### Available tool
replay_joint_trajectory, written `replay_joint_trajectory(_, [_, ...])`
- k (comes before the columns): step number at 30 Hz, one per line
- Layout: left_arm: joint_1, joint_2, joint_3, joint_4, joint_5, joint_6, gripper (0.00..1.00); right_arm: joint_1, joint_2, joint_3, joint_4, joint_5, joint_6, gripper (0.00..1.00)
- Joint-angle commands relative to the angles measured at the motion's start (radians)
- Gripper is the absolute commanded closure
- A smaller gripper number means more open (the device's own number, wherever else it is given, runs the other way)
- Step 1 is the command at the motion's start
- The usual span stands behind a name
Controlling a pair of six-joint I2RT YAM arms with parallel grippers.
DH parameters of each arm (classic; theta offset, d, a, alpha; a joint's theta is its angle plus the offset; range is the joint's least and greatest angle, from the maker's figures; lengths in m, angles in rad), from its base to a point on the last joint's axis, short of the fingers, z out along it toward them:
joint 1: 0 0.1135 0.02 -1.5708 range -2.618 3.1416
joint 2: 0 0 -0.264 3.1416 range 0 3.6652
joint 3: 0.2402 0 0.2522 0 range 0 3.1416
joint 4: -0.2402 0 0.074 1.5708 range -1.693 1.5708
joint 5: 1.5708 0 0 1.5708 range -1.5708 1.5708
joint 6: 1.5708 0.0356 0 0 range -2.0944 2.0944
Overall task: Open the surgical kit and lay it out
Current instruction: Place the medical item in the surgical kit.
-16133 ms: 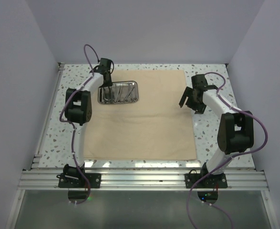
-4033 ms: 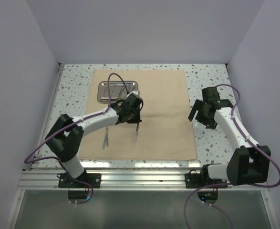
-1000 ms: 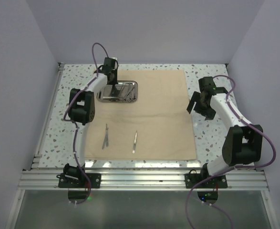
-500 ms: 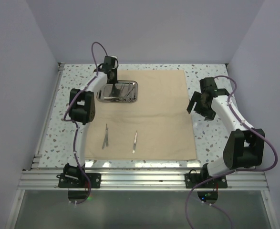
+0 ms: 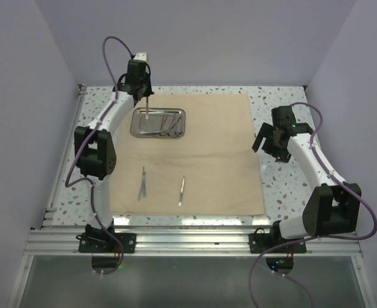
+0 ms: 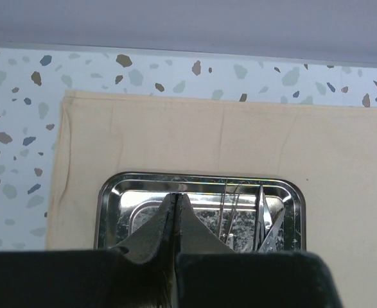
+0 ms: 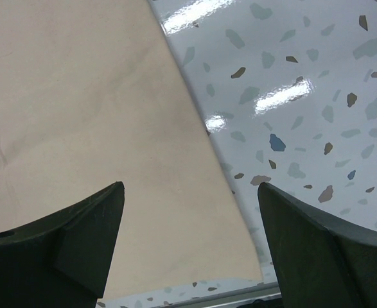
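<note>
The tan cloth (image 5: 207, 154) lies spread flat on the table. At its back left sits the steel tray (image 5: 134, 125) with several silver instruments (image 5: 169, 125) in its right half, also seen in the left wrist view (image 6: 265, 218). Two thin instruments rest on the cloth's front left, one (image 5: 141, 183) left of the other (image 5: 182, 190). My left gripper (image 5: 143, 97) hangs above the tray's (image 6: 105, 199) left part, shut on a thin silver instrument that dangles below it. My right gripper (image 5: 270, 144) stands open and empty over the cloth's (image 7: 79, 96) right edge.
The speckled table (image 5: 284, 186) shows around the cloth. Lilac walls close in the left, back and right sides. An aluminium rail (image 5: 194, 240) runs along the near edge, by the arm bases.
My left gripper has risen from inside the tray and drawn back, carrying a thin instrument up with it. The right gripper has shifted only slightly.
</note>
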Motion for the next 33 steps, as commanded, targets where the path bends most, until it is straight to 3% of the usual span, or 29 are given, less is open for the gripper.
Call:
replay_joint_trajectory(1, [0.001, -0.088, -0.068, 0.026, -0.019, -0.02, 1.0, -0.002, -0.039, -0.009, 0.021, -0.02, -0.002, 0.12])
replay_joint_trajectory(5, [-0.006, -0.246, -0.261, 0.008, -0.007, -0.035, 1.0, -0.002, -0.045, -0.026, 0.035, -0.029, 0.001, 0.12])
replay_joint_trajectory(9, [-0.026, -0.441, -0.578, -0.001, 0.025, -0.055, 1.0, -0.001, -0.049, -0.051, 0.052, -0.034, 0.004, 0.12])
replay_joint_trajectory(15, [-0.092, -0.67, -0.877, -0.046, 0.028, -0.087, 1.0, -0.001, -0.059, -0.095, 0.069, -0.048, 0.005, 0.12])
replay_joint_trajectory(21, [-0.14, -0.719, -1.03, -0.015, 0.048, -0.161, 1.0, -0.001, -0.06, -0.111, 0.067, -0.055, -0.002, 0.12])
replay_joint_trajectory(28, [-0.175, -0.655, -1.062, -0.005, 0.048, -0.211, 1.0, 0.013, -0.066, -0.106, 0.056, -0.045, -0.013, 0.12])
replay_joint_trajectory(30, [-0.177, -0.658, -1.053, -0.011, 0.042, -0.213, 0.85, 0.013, -0.072, -0.111, 0.059, -0.042, -0.016, 0.12])
replay_joint_trajectory(31, [-0.178, -0.658, -1.048, -0.014, 0.041, -0.211, 0.72, 0.013, -0.074, -0.112, 0.061, -0.042, -0.015, 0.12])
replay_joint_trajectory(33, [-0.177, -0.656, -1.025, -0.023, 0.036, -0.205, 0.61, 0.013, -0.077, -0.115, 0.064, -0.04, -0.015, 0.12])
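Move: The left hand already holds the medical item above the tray. The item goes to the cloth just right of two laid-out instruments, about 33 cm back, 1 cm right and 16 cm below the hand. That pair's middle lies about 35 cm back and 1 cm left, the tweezers 38 cm back and 14 cm right, the tray 4 cm back and 3 cm right. From the right hand, the spot is roughly 44 cm left, 6 cm back and 11 cm below. Pinching the medical item by its end, the left hand carries it back nearly 30 cm from the tray to the laid-out pair and sinks about 12 cm, steepest near the end, the fingers tipping down some 25 degrees. It then stops and opens partway, letting go. The empty, open right hand eases slightly down and back. ##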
